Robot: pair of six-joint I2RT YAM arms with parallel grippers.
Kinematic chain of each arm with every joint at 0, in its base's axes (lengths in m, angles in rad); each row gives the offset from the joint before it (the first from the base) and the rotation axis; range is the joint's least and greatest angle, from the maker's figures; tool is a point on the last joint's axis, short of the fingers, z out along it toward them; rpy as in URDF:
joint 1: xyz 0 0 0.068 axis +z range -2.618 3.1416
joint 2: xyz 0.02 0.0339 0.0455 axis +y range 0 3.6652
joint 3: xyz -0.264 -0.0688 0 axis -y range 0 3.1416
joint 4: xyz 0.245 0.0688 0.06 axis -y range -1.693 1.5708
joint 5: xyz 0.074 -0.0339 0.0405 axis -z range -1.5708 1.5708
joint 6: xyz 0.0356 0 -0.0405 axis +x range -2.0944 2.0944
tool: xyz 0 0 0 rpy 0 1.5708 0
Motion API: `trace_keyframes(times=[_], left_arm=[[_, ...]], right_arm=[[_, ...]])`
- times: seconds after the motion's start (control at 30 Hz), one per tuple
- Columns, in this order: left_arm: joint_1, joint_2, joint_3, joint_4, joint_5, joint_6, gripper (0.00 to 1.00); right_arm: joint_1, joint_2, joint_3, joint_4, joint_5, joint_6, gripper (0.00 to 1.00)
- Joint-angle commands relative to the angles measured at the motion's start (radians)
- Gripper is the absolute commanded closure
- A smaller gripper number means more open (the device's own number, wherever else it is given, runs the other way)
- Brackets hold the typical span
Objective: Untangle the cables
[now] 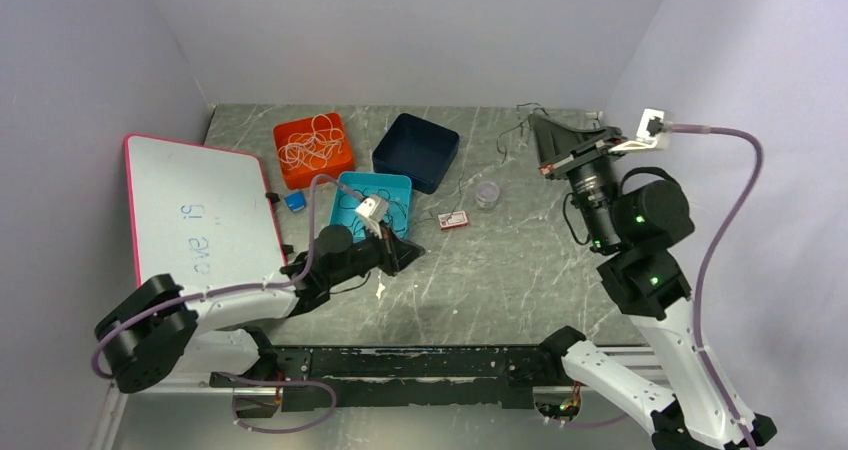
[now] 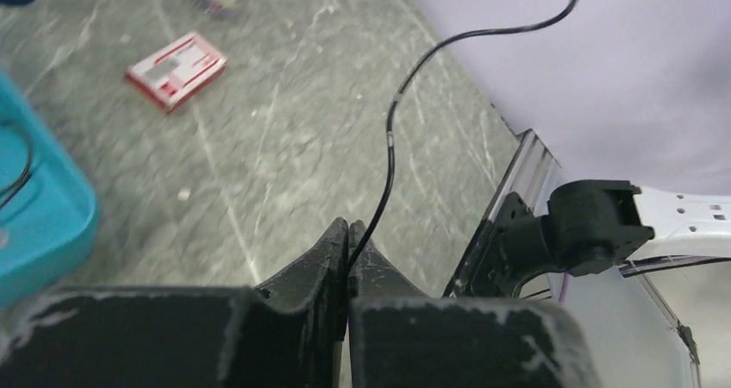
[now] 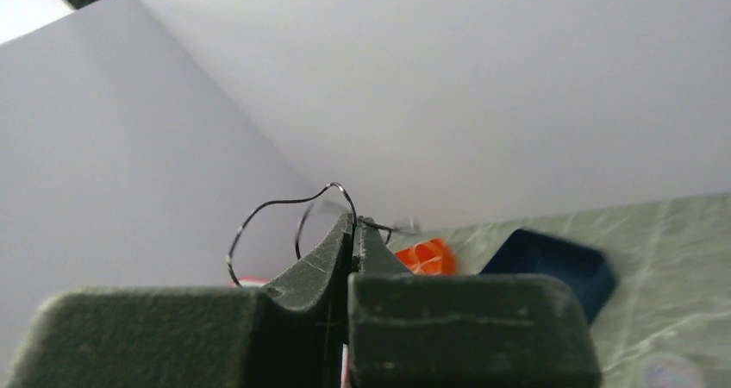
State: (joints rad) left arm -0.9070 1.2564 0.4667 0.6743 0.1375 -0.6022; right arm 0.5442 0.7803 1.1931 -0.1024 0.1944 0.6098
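A thin black cable [image 2: 390, 147] rises from between the fingers of my left gripper [image 2: 349, 233], which is shut on it low over the table beside the teal tray [image 1: 398, 185]. In the top view this gripper [image 1: 408, 254] sits left of centre. My right gripper [image 1: 541, 127] is raised at the back right. It is shut on a black cable [image 3: 259, 209] that loops out to the left of its fingertips [image 3: 353, 226]. More fine black cable [image 1: 503, 136] trails near the back wall. More dark wire lies inside the teal tray.
An orange tray [image 1: 313, 148] of white cable and a navy box [image 1: 416, 151] stand at the back. A pink-edged whiteboard [image 1: 200, 215] lies at the left. A red-and-white card [image 1: 452, 220] and a small clear cup [image 1: 487, 193] rest mid-table.
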Motion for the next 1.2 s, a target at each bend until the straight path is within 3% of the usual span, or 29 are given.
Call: trace_keyframes(times=[0.0,0.2,0.43,0.57,0.87,1.07,1.17], left_arm=[[0.000,-0.136,-0.056,-0.137,-0.158,-0.061,0.93],[0.000,-0.385,-0.061,-0.483,-0.390,-0.102,0.93],[0.000,-0.613,-0.010,-0.849,-0.616,-0.129,0.93],[0.000,-0.654,0.009,-0.847,-0.576,-0.048,0.92],[0.000,-0.519,0.048,-0.605,-0.201,0.148,0.48],[-0.001,-0.563,0.040,-0.629,-0.195,0.151,0.27],[0.000,-0.600,0.040,-0.655,-0.174,0.164,0.23]], right_arm=[[-0.003,-0.009,0.050,-0.085,0.175,-0.266,1.00],[-0.004,-0.037,0.070,-0.136,0.299,-0.431,1.00],[-0.004,-0.066,0.065,-0.171,0.376,-0.485,1.00],[-0.004,-0.050,0.075,-0.172,0.327,-0.460,1.00],[-0.004,0.144,0.220,-0.178,0.083,-0.399,1.00],[-0.004,0.255,0.290,-0.154,0.025,-0.397,1.00],[-0.004,0.311,0.318,-0.148,0.013,-0.395,1.00]])
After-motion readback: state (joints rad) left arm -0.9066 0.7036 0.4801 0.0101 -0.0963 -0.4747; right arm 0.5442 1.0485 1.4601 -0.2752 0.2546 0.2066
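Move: The left gripper, shut on a black cable, has the teal bin some 15 cm ahead and 12 cm to its left, about 15 cm below; the matchbox lies roughly 15 cm ahead and 8 cm to its right. The right gripper holds another length of black cable high up: the navy bin is about 27 cm ahead, 18 cm left and 47 cm below, with the clear jar some 18 cm ahead of that hand and level with it sideways, equally low. Bring the left gripper about 14 cm left with its pinched cable, turning counter-clockwise, then open the fingers wide and let go while easing back right. Keep the right gripper shut on its cable: swing it some 8 cm right, away from the left hand, rolling its left side down, then back left and forward towards the navy bin. ##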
